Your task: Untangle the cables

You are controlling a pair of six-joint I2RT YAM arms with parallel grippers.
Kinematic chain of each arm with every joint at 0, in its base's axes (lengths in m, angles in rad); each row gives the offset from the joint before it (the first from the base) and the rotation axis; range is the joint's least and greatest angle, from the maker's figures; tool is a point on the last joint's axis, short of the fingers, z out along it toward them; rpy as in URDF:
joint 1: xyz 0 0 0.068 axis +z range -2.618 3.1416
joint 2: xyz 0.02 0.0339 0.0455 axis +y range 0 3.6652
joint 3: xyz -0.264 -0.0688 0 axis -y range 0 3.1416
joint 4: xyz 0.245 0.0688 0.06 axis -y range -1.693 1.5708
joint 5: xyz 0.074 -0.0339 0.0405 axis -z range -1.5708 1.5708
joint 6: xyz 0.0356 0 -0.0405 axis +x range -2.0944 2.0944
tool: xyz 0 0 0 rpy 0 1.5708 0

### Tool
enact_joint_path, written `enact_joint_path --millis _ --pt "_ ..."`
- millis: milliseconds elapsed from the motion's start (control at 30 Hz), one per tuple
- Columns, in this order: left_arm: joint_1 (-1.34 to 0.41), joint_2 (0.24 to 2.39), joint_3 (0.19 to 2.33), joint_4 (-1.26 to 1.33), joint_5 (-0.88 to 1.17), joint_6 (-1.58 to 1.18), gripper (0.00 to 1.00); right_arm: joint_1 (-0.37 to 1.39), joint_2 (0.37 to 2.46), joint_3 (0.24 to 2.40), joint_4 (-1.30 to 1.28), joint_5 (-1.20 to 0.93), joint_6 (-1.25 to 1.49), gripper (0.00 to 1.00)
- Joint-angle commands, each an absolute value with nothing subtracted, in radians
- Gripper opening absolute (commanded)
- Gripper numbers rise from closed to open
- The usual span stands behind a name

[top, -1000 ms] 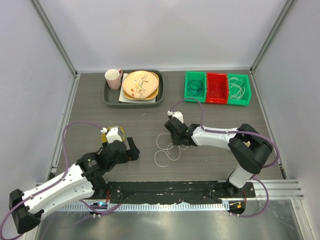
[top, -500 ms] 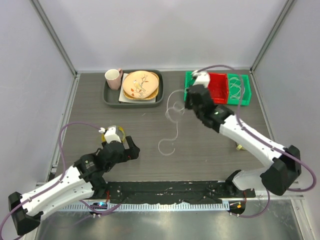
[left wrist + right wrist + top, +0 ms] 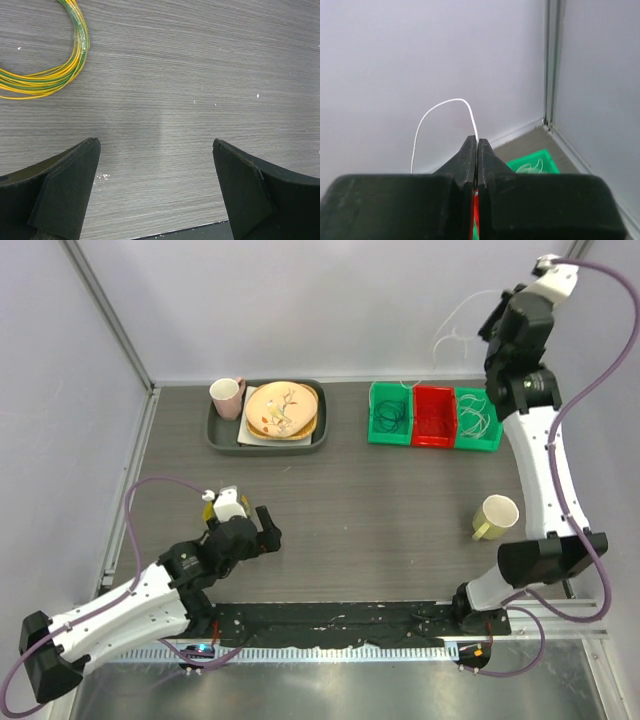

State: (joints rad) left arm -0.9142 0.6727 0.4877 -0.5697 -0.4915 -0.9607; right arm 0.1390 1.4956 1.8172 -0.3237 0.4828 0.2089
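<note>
My right gripper (image 3: 490, 322) is raised high over the back right corner, shut on a thin white cable (image 3: 460, 315) that arcs away to the left in the air. In the right wrist view the jaws (image 3: 477, 142) are pressed together with the white cable (image 3: 440, 106) coming out of their tips. More white cables (image 3: 478, 420) lie in the right green bin and a dark cable (image 3: 392, 418) lies in the left green bin. My left gripper (image 3: 262, 530) rests low at the front left, open with only bare table between its fingers (image 3: 155, 145).
A yellow-green wire ring (image 3: 50, 80) lies just behind the left gripper. A red bin (image 3: 433, 415) sits between the two green bins (image 3: 405, 392). A yellow-green mug (image 3: 495, 517) stands at the right. A tray (image 3: 222, 443) with plates and a pink mug is at the back.
The right arm swung from the table's middle to high over the bins, carrying the white cable off the table. The mug came into view. The left arm barely moved.
</note>
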Motion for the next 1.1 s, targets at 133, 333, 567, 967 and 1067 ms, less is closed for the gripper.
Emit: enact_joint_path --millis 133,333,567,967,1067 --pt "-0.91 0.739 0.554 -0.503 -0.566 -0.942 1.0 -0.061 1.71 2.134 -0.387 0.301 0.268 0.01" --pt "-0.905 0.776 0.577 -0.502 -0.572 -0.933 1.0 -0.123 1.779 2.252 -0.393 0.321 0.299 0.01" --pt "-0.9 0.813 0.578 -0.468 -0.557 -0.923 1.0 -0.133 1.744 2.212 -0.397 -0.21 0.334 0.01" --pt "-0.9 0.689 0.529 -0.557 -0.564 -0.966 1.0 0.376 1.643 1.936 -0.391 -0.367 0.265 0.01" --pt "-0.9 0.608 0.511 -0.586 -0.574 -0.977 1.0 0.44 1.629 1.882 -0.388 -0.428 0.282 0.01"
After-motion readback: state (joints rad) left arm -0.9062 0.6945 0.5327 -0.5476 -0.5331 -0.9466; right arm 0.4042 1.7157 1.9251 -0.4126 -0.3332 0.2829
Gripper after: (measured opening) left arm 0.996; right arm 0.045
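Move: The right gripper, high up, holds the white cable, its tail trailing down to the left green bin. The gray tray with the plate lies about 46 cm to its left, 7 cm farther out and 45 cm below. Equally far out and as deep, the left green bin is some 14 cm to the left, the red bin about 2 cm. From the left gripper the tray is roughly 34 cm ahead, 1 cm left and 9 cm below. Keep the right fingers shut on the white cable and carry it a little farther out and to the right, then swing it fast to the left, about 37 cm, high over the red and left green bins towards the tray. On the sweep ease back and sink by several centimetres, turning the gripper some 60 degrees counter-clockwise overall so it faces the tray. ##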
